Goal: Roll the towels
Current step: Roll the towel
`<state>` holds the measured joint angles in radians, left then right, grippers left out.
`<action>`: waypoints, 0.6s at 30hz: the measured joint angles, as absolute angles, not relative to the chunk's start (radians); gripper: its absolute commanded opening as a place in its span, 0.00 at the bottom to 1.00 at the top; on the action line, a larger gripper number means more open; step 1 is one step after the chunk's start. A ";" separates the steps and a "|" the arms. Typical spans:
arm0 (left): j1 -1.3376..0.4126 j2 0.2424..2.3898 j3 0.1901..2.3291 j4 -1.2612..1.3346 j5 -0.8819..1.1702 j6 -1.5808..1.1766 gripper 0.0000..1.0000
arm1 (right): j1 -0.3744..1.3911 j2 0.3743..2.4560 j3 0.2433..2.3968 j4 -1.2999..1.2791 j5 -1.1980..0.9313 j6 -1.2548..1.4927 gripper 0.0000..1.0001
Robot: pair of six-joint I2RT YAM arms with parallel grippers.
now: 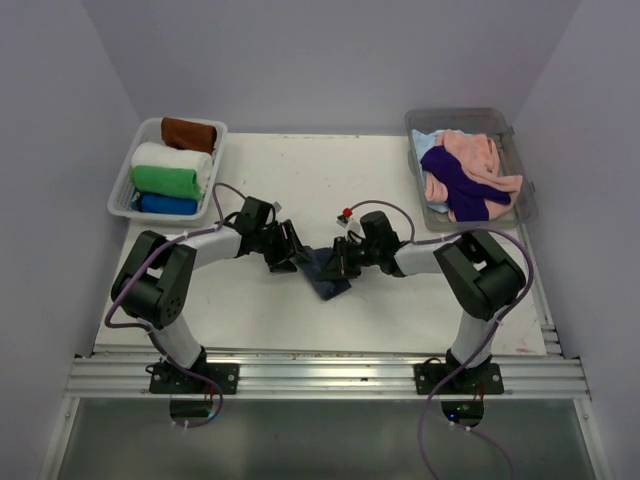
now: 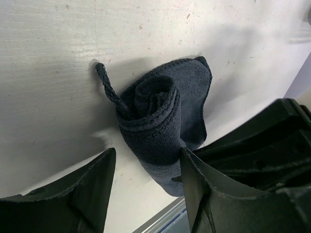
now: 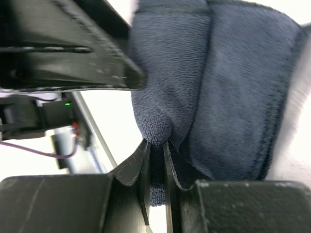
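A dark navy towel (image 1: 326, 272) lies partly rolled at the middle of the table. In the left wrist view its rolled end (image 2: 154, 121) faces the camera, with a loose corner strip sticking out to the left. My left gripper (image 2: 148, 167) is open, its fingers apart on either side of the roll's near end, not pinching it. My right gripper (image 3: 155, 148) is shut on a fold of the navy towel (image 3: 214, 87). In the top view both grippers, left (image 1: 285, 250) and right (image 1: 338, 262), meet at the towel.
A white basket (image 1: 137, 150) at the back left holds rolled brown, white, green and blue towels. A clear bin (image 1: 525, 185) at the back right holds loose pink, purple and light blue towels. The table's front rail (image 1: 320, 375) runs along the near edge.
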<state>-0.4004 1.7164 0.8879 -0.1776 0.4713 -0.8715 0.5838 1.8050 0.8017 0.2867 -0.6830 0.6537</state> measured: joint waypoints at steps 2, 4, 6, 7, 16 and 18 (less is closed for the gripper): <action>-0.400 1.718 0.888 -0.172 0.476 -0.874 0.56 | 0.567 1.832 0.790 0.327 -0.723 0.693 0.01; -0.401 1.721 0.888 -0.168 0.478 -0.877 0.48 | 0.562 1.845 0.789 0.345 -0.745 0.709 0.01; -0.401 1.728 0.889 -0.163 0.480 -0.881 0.42 | 0.562 1.846 0.789 0.353 -0.756 0.715 0.04; -0.401 1.736 0.891 -0.163 0.481 -0.882 0.36 | 0.562 1.846 0.789 0.352 -0.756 0.714 0.07; -0.408 1.758 0.913 -0.177 0.483 -0.899 0.30 | 0.576 1.681 0.818 0.065 -0.583 0.558 0.61; -0.408 1.758 0.914 -0.184 0.479 -0.899 0.30 | 0.598 1.614 0.843 -0.017 -0.500 0.513 0.63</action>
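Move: Astride the far-left end of the dark blue towel roll, the left hand's open fingers have the middle of that end about 1 cm to their right and 1 cm down; the towel's loose flap lies some 9 cm right, level fore and aft, about 3 cm down. The right hand still pinches the roll near its close end, whose middle is about 2 cm back and 1 cm below; from it the roll's far-left end is roughly 4 cm ahead and 7 cm left, the flap about 3 cm ahead. Closing on the far-left end of the roll, the left fingers narrow to about half their gap and pinch it while the hand eases barely a centimetre right and down. Once that grip is nearly made, the right hand opens, lets go of the near part of the roll and backs away to its right and up, roughly 3 cm each way, with a slight tilt. ##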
